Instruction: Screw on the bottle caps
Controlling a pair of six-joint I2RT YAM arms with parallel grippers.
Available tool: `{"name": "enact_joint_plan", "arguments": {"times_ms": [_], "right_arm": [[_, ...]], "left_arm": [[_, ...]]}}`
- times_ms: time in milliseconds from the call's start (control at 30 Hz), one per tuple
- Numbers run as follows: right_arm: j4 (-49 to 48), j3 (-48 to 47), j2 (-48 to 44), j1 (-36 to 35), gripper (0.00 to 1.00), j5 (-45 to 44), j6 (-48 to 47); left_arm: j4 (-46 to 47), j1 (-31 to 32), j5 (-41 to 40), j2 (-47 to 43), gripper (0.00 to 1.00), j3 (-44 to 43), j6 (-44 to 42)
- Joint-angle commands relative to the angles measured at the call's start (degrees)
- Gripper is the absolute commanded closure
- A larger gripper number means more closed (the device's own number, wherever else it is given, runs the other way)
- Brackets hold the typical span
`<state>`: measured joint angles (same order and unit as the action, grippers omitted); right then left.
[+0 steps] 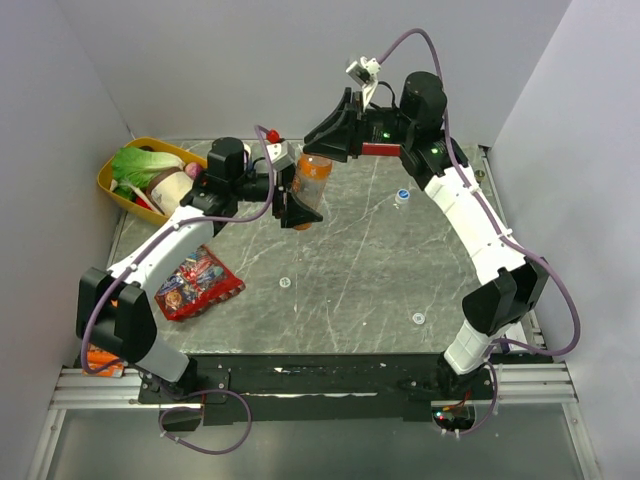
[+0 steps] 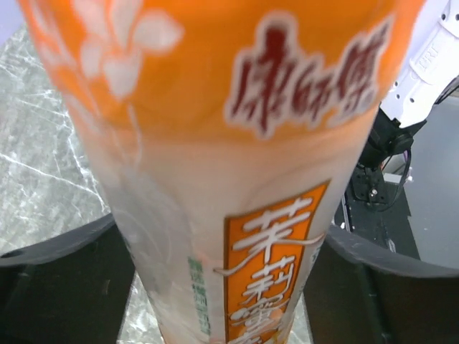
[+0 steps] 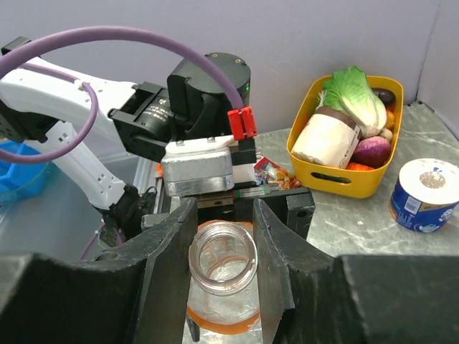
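The bottle of orange drink [image 1: 312, 186] hangs tilted over the back of the table, between both arms. My right gripper [image 3: 222, 244] is shut on its open, capless neck [image 3: 223, 256], one finger on each side. My left gripper [image 1: 297, 212] is at the lower body, where its dark fingers [image 2: 64, 276] are still open on both sides of the orange label [image 2: 272, 265]. Two white bottle caps [image 1: 286, 283] [image 1: 418, 319] lie loose on the table. A blue cap [image 1: 403, 194] sits on what looks like the small water bottle, to the right of the orange one.
A yellow basket [image 1: 112, 187] of vegetables stands at the back left, also in the right wrist view [image 3: 337, 175]. A red snack packet [image 1: 197, 283] lies beside the left arm. A blue-and-white round container [image 3: 426, 195] stands near the basket. Walls close in the back and sides.
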<state>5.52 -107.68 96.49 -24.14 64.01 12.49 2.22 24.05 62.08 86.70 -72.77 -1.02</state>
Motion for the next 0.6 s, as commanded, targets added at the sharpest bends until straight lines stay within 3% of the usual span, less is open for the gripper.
{"name": "enact_joint_plan", "arguments": {"times_ms": [0,133,200,233,300,333,433,500,533,567], "right_arm": [[-1.48,-0.16,-1.21,-0.38,1.0,0.24,-0.54],[-1.21,-0.08,-1.3,-0.47,0.96,-0.11,-0.98],[-1.12,0.45,-1.56,-0.47,0.88,-0.02,-1.15],[-0.6,0.19,-1.74,-0.47,0.71,0.06,-1.5],[3.5,-1.91,-2.27,-0.03,0.54,-1.94,-5.45],[4.84,-2.62,-3.4,0.49,0.35,-3.87,-6.77],[6.87,-4.38,-6.73,4.09,0.05,-11.5,-8.8],[8.18,-4.12,-8.41,8.12,0.02,-12.07,-11.24],[10.89,-4.12,-9.47,9.01,0.02,-10.85,-14.04],[13.87,-4.29,-10.0,9.72,0.03,-11.27,-21.56]], "left_arm": [[-0.1,0.12,3.74,0.84,0.22,-3.51,-1.71],[0.59,0.12,4.01,1.28,0.31,-3.25,-1.18],[0.77,0.12,3.66,1.46,0.38,-3.08,-1.09],[0.16,0.12,3.4,1.37,0.4,-3.08,-1.88],[-1.16,0.03,2.08,1.37,0.46,-2.99,-3.11],[-2.03,0.03,1.64,0.94,0.49,-2.82,-4.33],[-8.17,-0.06,-1.43,-1.0,0.51,-1.77,-9.07],[-10.38,-0.32,-3.8,-3.45,0.57,-0.45,-11.19],[-12.05,-0.32,-6.68,-4.25,0.79,1.21,-12.85],[-12.58,-0.32,-8.28,-5.21,0.88,2.01,-13.31]]}}
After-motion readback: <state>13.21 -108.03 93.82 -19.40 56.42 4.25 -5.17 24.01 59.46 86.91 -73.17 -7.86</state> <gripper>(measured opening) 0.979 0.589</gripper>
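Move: The uncapped orange-label bottle hangs upright in the right fingers, gripped near its neck, so its middle is about 9 cm straight below the right hand. It already stands between the left hand's open fingers, with its middle some 5 cm above that hand and about 1 cm to its right. Down on the table, the loose white cap lies roughly 29 cm below the left hand, 9 cm back and 5 cm to its left. The blue-and-white canister is about 15 cm ahead, 17 cm left and 24 cm below the left hand. Staying in place at first, the left fingers close from wide open around the lower body of the bottle and pinch it, while the right hand keeps its hold on the top. Only then do the right fingers open wide and come free, the hand drawing off about 5 cm to its right and forward, swinging some 15 degrees clockwise; the left hand, gripping, sinks about 2 cm. ##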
